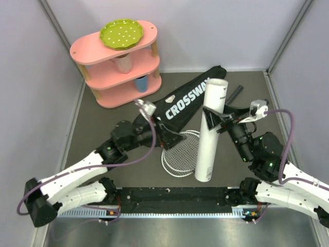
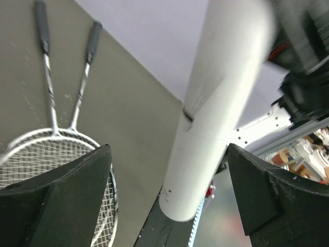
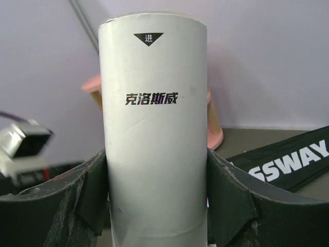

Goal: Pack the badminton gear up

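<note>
My right gripper (image 1: 215, 122) (image 3: 157, 198) is shut on the long white tube (image 1: 208, 139) (image 3: 154, 128), both pads pressed to its sides. The tube hangs tilted over the table, its lower end near the front edge. Two silver rackets (image 1: 179, 153) (image 2: 49, 144) lie side by side under it, heads toward me and black handles (image 2: 67, 36) pointing away. The black CROSSWAY bag (image 1: 182, 100) (image 3: 293, 164) lies flat behind them. My left gripper (image 1: 172, 138) (image 2: 169, 200) is open wide over the racket heads, at the bag's near end. It holds nothing; the tube (image 2: 216, 118) passes beyond its fingers.
A pink three-tier shelf (image 1: 115, 69) stands at the back left with a green dotted plate (image 1: 121, 33) on top and cups on its lower tiers. Pale walls close the table at the back and both sides. A black strip (image 1: 175, 194) runs along the front edge.
</note>
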You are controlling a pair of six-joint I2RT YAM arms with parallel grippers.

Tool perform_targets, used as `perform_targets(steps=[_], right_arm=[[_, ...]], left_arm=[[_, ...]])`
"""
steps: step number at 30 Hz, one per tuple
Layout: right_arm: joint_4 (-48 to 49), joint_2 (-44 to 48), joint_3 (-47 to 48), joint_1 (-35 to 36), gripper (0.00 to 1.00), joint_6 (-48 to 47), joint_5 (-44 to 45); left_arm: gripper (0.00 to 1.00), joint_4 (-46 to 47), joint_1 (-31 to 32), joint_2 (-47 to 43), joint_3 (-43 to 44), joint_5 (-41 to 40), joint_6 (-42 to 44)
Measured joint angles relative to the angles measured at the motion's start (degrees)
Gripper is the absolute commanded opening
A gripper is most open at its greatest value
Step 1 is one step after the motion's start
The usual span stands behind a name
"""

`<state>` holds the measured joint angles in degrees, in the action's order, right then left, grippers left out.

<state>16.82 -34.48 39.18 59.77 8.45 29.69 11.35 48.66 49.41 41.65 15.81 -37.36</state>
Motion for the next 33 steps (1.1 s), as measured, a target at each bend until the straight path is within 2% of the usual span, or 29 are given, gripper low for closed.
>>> perform_targets(steps=[2, 7, 13, 20, 23, 27, 28, 31, 32, 33], right_arm=[[-1.5, -2.8, 4.5, 0.0, 0.07, 3.1, 2.5], [-9.3, -11.0, 13.2, -0.2, 0.07, 8.5, 5.2], [-15.0, -14.7, 13.8, -0.3, 0.05, 14.3, 4.6], [-13.0, -12.5, 11.1, -0.3, 0.02, 17.2, 3.7], [-12.3, -11.0, 9.2, -0.3, 0.02, 19.0, 3.7], [-12.0, -10.9, 8.8, -0.3, 0.02, 21.0, 3.7], [-11.9, -10.9, 8.8, -0.3, 0.04, 21.3, 3.7], [-12.1, -10.6, 8.2, -0.3, 0.12, 21.3, 4.2], [-12.1, -10.4, 7.9, -0.3, 0.21, 21.4, 4.4], [-12.0, -10.2, 7.7, -0.3, 0.42, 21.5, 4.5]], left_arm=[[0.98, 2.3, 2.4, 5.0, 0.0, 0.0, 0.0], [0.98, 6.0, 8.2, 12.1, 0.2, 0.9, 0.7], [0.98, 10.2, 9.2, 14.1, 0.7, 2.9, 1.2], [0.98, 10.3, 9.1, 14.2, 1.5, 2.6, 1.3], [0.92, 7.4, 9.1, 15.5, 4.8, 1.7, 1.4], [0.77, 4.1, 9.1, 18.6, 9.3, -0.3, 1.7], [0.70, 3.2, 9.1, 19.2, 9.7, -0.8, 1.9], [0.59, 0.5, 9.1, 19.9, 10.6, -1.8, 2.2], [0.57, -0.5, 9.1, 19.9, 11.0, -1.9, 2.3], [0.56, -1.6, 9.2, 19.9, 11.4, -2.1, 2.6]])
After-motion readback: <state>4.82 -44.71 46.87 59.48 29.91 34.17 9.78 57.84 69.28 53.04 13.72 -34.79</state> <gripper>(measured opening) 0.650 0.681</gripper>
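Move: The shuttlecock tube, already held roughly upright by the right hand, has its middle about 11 cm to the left hand's right, 1 cm ahead and at its height. From the left hand, the racket heads lie on the table 5 cm ahead, 6 cm right and some 31 cm down; the black bag's middle lies 35 cm ahead, 3 cm right, 32 cm down. From the right hand, the tube's middle is 6 cm below, 3 cm back and 1 cm left; the left gripper is 12 cm left, 4 cm back and 7 cm lower. Rightward and down, drawing back a little, the open left hand goes quickly to the tube, nearly pauses, then edges forward and closes its fingers around the tube below the right hand's grip, about 8 cm from where it began. The right hand keeps its hold, rises briefly, then brings the tube left and down about 3 cm each and slightly forward, tipping down nearly 20 degrees. ##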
